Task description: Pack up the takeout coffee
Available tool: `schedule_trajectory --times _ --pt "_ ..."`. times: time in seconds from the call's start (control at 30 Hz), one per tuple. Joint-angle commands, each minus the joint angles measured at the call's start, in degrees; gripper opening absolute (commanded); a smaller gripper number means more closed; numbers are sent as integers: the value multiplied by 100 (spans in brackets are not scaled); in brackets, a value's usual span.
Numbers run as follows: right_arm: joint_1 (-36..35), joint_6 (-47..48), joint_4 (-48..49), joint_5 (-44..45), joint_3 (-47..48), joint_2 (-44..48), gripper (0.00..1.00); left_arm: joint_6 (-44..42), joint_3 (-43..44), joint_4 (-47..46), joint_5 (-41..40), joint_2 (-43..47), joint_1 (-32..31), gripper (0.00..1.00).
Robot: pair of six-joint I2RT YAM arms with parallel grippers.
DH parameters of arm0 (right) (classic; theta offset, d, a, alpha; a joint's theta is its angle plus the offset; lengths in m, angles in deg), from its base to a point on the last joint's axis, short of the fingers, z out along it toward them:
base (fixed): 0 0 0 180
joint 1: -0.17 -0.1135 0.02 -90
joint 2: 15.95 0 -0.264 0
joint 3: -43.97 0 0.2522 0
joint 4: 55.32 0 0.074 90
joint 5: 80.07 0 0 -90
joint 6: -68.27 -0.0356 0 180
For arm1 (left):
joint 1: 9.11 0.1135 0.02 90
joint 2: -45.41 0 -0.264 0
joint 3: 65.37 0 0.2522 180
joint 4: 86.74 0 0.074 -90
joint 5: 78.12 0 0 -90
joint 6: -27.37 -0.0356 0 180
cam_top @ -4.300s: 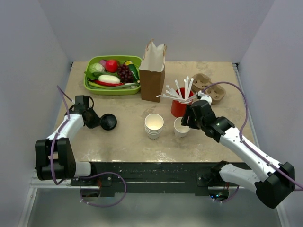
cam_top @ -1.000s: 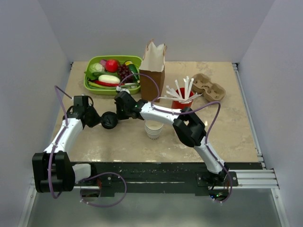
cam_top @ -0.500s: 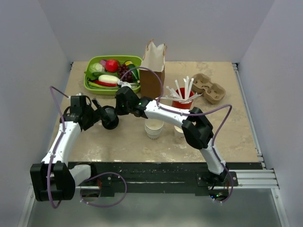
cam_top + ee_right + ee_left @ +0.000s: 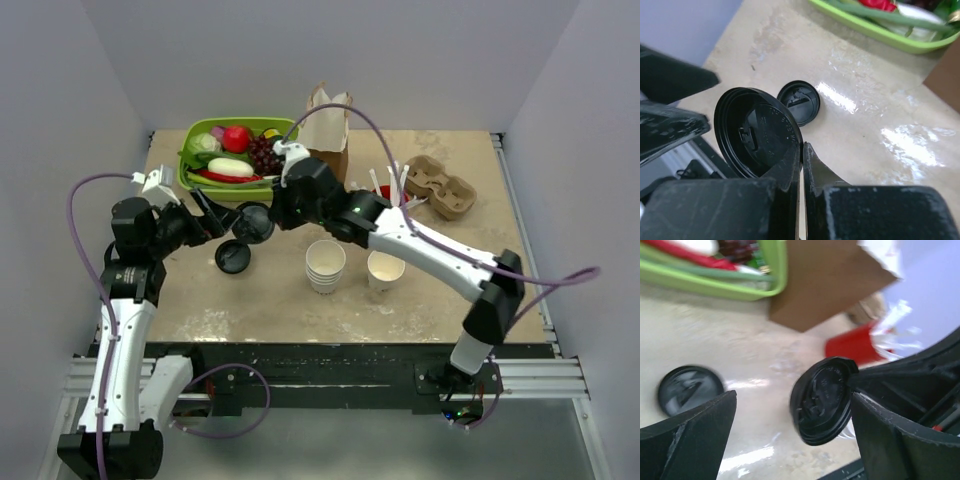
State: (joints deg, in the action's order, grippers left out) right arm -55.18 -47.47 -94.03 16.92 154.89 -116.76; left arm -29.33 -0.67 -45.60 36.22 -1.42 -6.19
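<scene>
No lidded takeout coffee shows in any view. My right gripper [image 4: 268,216] [image 4: 802,146] reaches across to the left and is shut on the rim of a black sip lid [image 4: 251,223] [image 4: 757,132] [image 4: 822,400], held on edge above the table. My left gripper [image 4: 214,222] [image 4: 793,405] stands open just left of that lid, its fingers apart on either side of it without touching. A second black lid [image 4: 232,257] [image 4: 687,390] [image 4: 799,102] lies flat on the table below. A single lidless white cup [image 4: 386,270] stands beside a stack of white cups [image 4: 325,265].
A brown paper bag [image 4: 328,135] [image 4: 825,280] stands at the back, with a green tray [image 4: 190,180] [image 4: 715,285] of toy produce to its left. A red cup [image 4: 850,345] of stirrers sits behind my right arm. A cardboard cup carrier [image 4: 440,185] lies back right.
My left gripper opened, let go of the lids and rose. The right gripper lifted one lid away; the other lid now lies alone on the table.
</scene>
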Motion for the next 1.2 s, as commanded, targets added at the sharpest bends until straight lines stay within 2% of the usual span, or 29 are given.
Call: schedule_trajectory --times 0.0,0.07,0.1,0.17,0.2,0.27,0.3,0.4,0.47,0.5,0.57,0.6,0.67,0.7,0.83,0.9,0.97,1.0,1.03,1.13,1.17 --pt "296 516 -484 -642 -347 1018 0 62 75 -1075 1679 -54 -72 100" --pt "411 727 -572 -865 -627 1457 0 247 -57 -1347 1749 -151 -247 100" --pt "420 945 -572 -909 -716 1590 0 369 -266 -1914 2011 -186 -413 99" --pt "446 1184 -590 -1111 -900 1758 0 808 -409 -2454 2250 -414 -879 95" --pt "473 1246 -660 -1129 -927 1845 0 923 -470 -3013 2399 -502 -1063 91" --pt "543 1282 -941 -1155 -910 1881 0 994 -392 -3124 2444 -783 -1495 86" --pt "578 1273 -1020 -1112 -910 1925 0 994 -339 -3116 2444 -854 -1583 81" --pt "587 1255 -995 -1164 -1041 2118 0 1012 -313 -3194 2357 -986 -1759 76" --pt "587 1220 -854 -1225 -1173 2215 0 1029 -295 -3195 2330 -1074 -1821 68" --pt "587 1229 -836 -1208 -1191 2241 0 1021 -251 -3134 2321 -1109 -1838 59" --pt "587 1246 -854 -1138 -1252 2286 0 960 -190 -3019 2295 -1162 -1865 48" --pt "596 1264 -862 -1120 -1279 2303 0 950 -155 -2888 2251 -1171 -1874 37" --pt "587 1273 -845 -1120 -1331 2338 0 915 -119 -2773 2198 -1162 -1891 29" --pt "587 1308 -836 -1164 -1340 2356 0 907 -84 -2747 2146 -1153 -1900 21" --pt "596 1326 -669 -1375 -1367 2453 0 731 -5 -2220 2084 -1127 -1935 11" --pt "587 1334 -660 -1480 -1332 2444 0 696 30 -2018 2005 -1092 -1935 0" --pt "587 1448 -643 -1577 -1297 2435 2 748 48 -1877 1900 -1039 -1935 0" --pt "587 1544 -643 -1595 -1297 2470 6 783 48 -1824 1830 -1030 -1935 0" --pt "587 1650 -599 -1534 -1323 2522 25 862 48 -1763 1812 -1030 -1935 0" --pt "587 2439 -319 -1481 -1515 2847 62 906 162 -1341 1820 -1117 -1935 0" --pt "587 2955 -196 -1463 -1595 2961 67 915 179 -1157 1829 -1135 -1935 0"
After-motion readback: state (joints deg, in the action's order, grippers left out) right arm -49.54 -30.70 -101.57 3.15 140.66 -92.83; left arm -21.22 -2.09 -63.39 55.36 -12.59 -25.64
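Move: The right hand already holds a black lid by the rim, its middle about 4 cm left of that hand, and this lid lies about 7 cm right of the open left hand, some 2 cm farther out and 2 cm lower. A second lid lies on the table some 20 cm below the left hand, 1 cm to its left and level fore and aft. From the right hand, the cup stack stands about 9 cm right, 7 cm back and 14 cm lower. Still pinching the lid, the right hand carries it about 10 cm right and 6 cm back, rising early, dipping and ending a few centimetres higher, towards the space above the cup stack, while the open left hand chases it some 14 cm to the right and a little back, swinging about 35 degrees clockwise so its fingers reach the lid's near left rim. The left hand all but stops there and shuts its fingers on the rim, and only then, nearly still itself, does the right hand open past halfway to give the lid over. ##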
